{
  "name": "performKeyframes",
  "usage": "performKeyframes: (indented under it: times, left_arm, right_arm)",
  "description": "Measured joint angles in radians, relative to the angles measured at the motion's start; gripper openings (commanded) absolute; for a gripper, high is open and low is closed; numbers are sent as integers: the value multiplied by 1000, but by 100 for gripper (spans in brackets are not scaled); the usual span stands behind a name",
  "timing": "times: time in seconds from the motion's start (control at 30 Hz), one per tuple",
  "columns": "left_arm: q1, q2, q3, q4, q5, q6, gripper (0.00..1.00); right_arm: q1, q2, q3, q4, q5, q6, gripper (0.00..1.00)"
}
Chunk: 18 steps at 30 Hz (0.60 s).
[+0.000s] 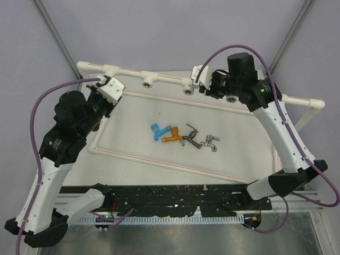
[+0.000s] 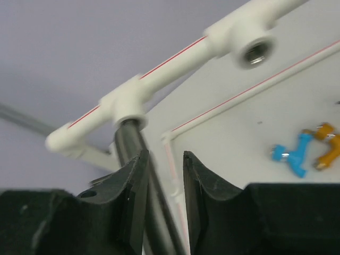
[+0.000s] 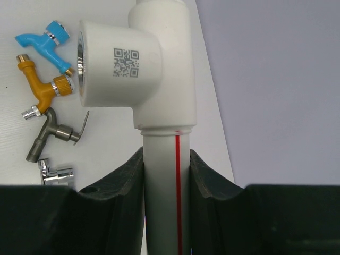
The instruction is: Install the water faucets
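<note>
A large dark-grey pipe [image 2: 127, 142] sits in the left tee [image 2: 129, 103] of the white pipe frame [image 1: 164, 78]. It runs down behind my left gripper [image 2: 164, 155], whose jaws stand apart with the dark pipe and some table showing between them. In the top view the left gripper [image 1: 108, 84] is at the frame's left end. My right gripper [image 3: 166, 154] is shut on the white pipe [image 3: 159, 175] just below a QR-marked tee [image 3: 122, 69], right of middle [image 1: 205, 87]. Blue [image 1: 155, 131], orange [image 1: 172, 138], dark metal [image 1: 190, 135] and chrome [image 1: 211, 142] faucets lie loose on the board.
Metal-lined sockets [image 1: 146, 81] [image 1: 188, 88] [image 1: 231, 98] face forward along the back pipe. A thinner white tube [image 1: 122, 155] with a red line borders the white board. Purple cables [image 1: 37, 122] loop off both arms.
</note>
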Motion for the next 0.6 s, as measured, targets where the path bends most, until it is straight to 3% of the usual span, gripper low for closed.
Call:
performKeyframes:
  times: [0.13,0.3,0.47,0.6]
  left_arm:
    - [-77,18,7,-9,248,-67,51]
    - [-78,80,39,-48,348,-168,65]
    - [-78,100,132,-58,249,-290,80]
    - [-78,89,197,-36,93,-346,80]
  right_arm:
    - [7,6,4,6,-3,2,5]
    - [7,8,5,8,-3,1,5]
    - [7,8,5,9,-3,1,5]
    - [7,8,5,10,-3,1,5]
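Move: The long dark faucet hangs screwed into the leftmost tee. Its middle is about 6 cm ahead of the left hand, 2 cm to its left and 5 cm lower. That tee is straight ahead, some 15 cm out and about level. The second tee lies roughly 12 cm ahead and 15 cm to the right, also level. From the right hand the faucet is some 37 cm to the left, 6 cm lower. Swinging right, the left hand carries on away from the leftmost tee and the faucet's long spout for about 9 cm, sinking slightly, then turns back left some 4 cm while rising about 6 cm. Its fingers spread from a narrow gap to nearly wide open, and it rolls some 20 degrees, left side down. The right hand stays put, still pinching the rail beside the middle tee. ##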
